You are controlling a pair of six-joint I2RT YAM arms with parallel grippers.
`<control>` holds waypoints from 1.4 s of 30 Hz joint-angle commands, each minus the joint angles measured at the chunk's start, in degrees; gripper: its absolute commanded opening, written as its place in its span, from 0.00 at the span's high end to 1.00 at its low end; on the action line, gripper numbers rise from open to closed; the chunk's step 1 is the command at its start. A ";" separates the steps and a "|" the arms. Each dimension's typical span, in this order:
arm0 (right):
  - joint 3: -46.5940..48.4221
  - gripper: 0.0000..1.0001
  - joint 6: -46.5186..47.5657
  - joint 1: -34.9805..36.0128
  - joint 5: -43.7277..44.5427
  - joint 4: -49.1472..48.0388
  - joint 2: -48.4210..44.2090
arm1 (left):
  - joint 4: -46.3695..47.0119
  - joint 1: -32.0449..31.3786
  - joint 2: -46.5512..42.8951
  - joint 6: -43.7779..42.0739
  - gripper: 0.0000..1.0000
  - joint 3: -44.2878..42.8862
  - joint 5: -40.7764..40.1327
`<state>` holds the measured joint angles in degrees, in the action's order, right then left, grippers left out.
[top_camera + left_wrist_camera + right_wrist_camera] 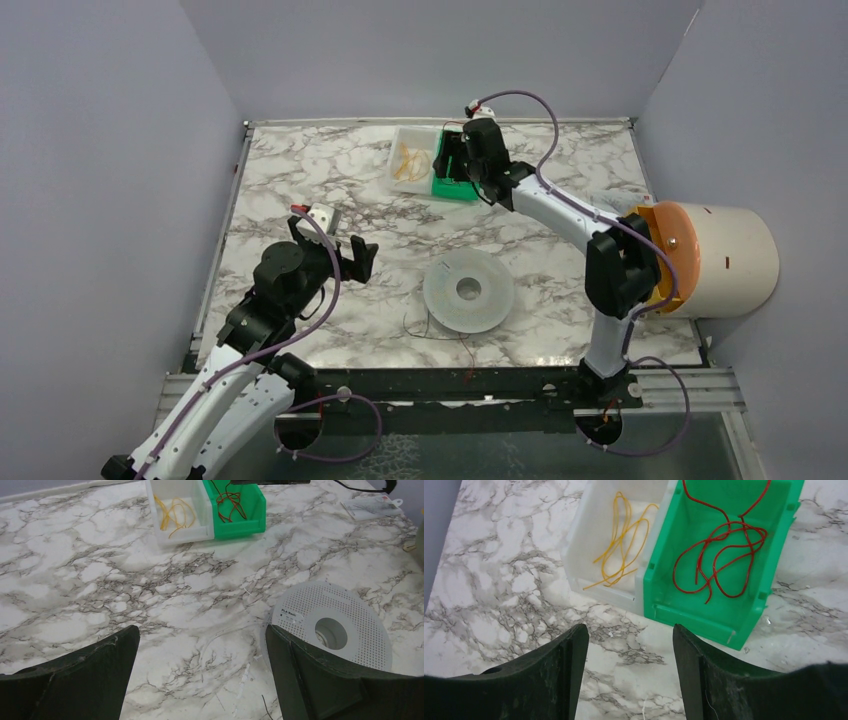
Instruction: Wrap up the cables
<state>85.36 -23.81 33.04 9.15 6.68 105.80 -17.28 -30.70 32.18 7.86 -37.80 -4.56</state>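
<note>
Thin yellow-orange cables (621,540) lie coiled in a white bin (584,555), and red cables (724,550) lie in the green bin (704,615) beside it. My right gripper (629,630) hangs over the green bin, open, with nothing between its fingers. The translucent white spool (469,290) lies flat mid-table, with a thin dark wire (440,336) on the table by its near edge. My left gripper (201,632) is wide open over bare marble, its right finger (300,670) overlapping the spool (350,610) in the left wrist view.
A cream and orange cylinder (715,260) lies at the table's right edge beside the right arm. A small flat packet (372,506) lies at the far right. Grey walls close in three sides, and a black rail (450,385) runs along the near edge.
</note>
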 commanded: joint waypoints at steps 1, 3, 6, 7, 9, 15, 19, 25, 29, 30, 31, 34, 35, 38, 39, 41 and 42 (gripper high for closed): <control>7.55 0.34 -3.82 0.10 0.28 1.70 6.80 | 0.10 0.44 -0.86 0.49 0.01 -0.97 -0.28; 10.64 0.36 -5.34 0.10 1.55 3.47 10.52 | 0.09 0.46 -0.89 0.51 0.01 -0.96 -0.33; 13.56 0.36 -7.35 0.10 2.55 4.30 14.99 | 0.13 0.41 -1.00 0.41 0.01 -0.97 -0.43; 14.58 0.36 -7.55 0.10 2.44 4.62 16.34 | 0.14 0.46 -1.01 0.40 0.01 -0.96 -0.53; 17.10 0.36 -7.98 0.09 2.99 6.03 19.13 | 0.04 0.46 -0.99 0.40 0.01 -0.96 -0.63; 22.57 0.38 -8.35 0.10 4.25 7.43 24.21 | -0.02 0.44 -0.81 0.41 0.01 -0.96 -0.47; 25.35 0.39 -8.40 0.10 4.33 8.68 26.40 | 0.05 0.46 -0.82 0.40 0.01 -0.96 -0.45; 27.21 0.46 -8.53 0.10 5.09 9.04 28.55 | -0.03 0.46 -0.89 0.41 0.01 -0.97 -0.45; 27.59 0.52 -8.91 0.05 6.20 9.51 29.41 | 0.00 0.45 -0.87 0.40 0.01 -0.98 -0.50; 27.58 0.55 -9.07 0.09 6.17 9.50 29.50 | 0.02 0.44 -0.82 0.40 0.01 -0.97 -0.46; 27.62 0.56 -9.14 0.10 6.22 9.49 29.59 | -0.01 0.38 -0.81 0.40 0.01 -1.00 -0.45; 28.01 0.62 -8.99 0.10 6.85 10.00 29.99 | 0.05 0.46 -0.72 0.37 0.01 -0.96 -0.46; 27.97 0.65 -8.72 0.10 7.08 10.02 29.87 | 0.05 0.41 -0.76 0.32 0.01 -1.00 -0.46; 26.38 0.74 -7.87 0.08 8.64 9.35 28.27 | 0.00 0.43 -0.89 0.32 0.01 -0.96 -0.50; 25.45 0.76 -7.58 0.05 9.21 8.92 27.55 | 0.03 0.43 -0.93 0.33 0.01 -0.98 -0.53; 23.71 0.79 -6.81 0.01 10.23 8.19 26.20 | -0.02 0.46 -0.91 0.32 0.01 -1.03 -0.64; 22.95 0.81 -6.51 -0.03 10.82 8.02 25.56 | 0.04 0.41 -0.90 0.32 0.01 -0.97 -0.63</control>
<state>110.89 -31.29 33.12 16.03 14.61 133.84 -17.32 -30.70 31.75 7.90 -37.80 -4.56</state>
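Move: The double wall where the white box and the green box meet is what my right hand goes for: its middle is about 11 cm ahead, 3 cm to the left and 13 cm below. The green box with the red cable is centred roughly 10 cm ahead, 3 cm right of my hand; the white box with the yellow cable about 12 cm ahead, 8 cm left. From my left hand that wall is some 34 cm ahead, 17 cm right, 19 cm lower. I sink my right hand about 11 cm while reaching some 7 cm forward and a little left, tipping the fingers down and turning clockwise about 10 degrees each. Once low, I creep slightly forward with one finger on the white side and one on the green, then close them from two-thirds open to about a third, pinching the two touching walls near their close end. ##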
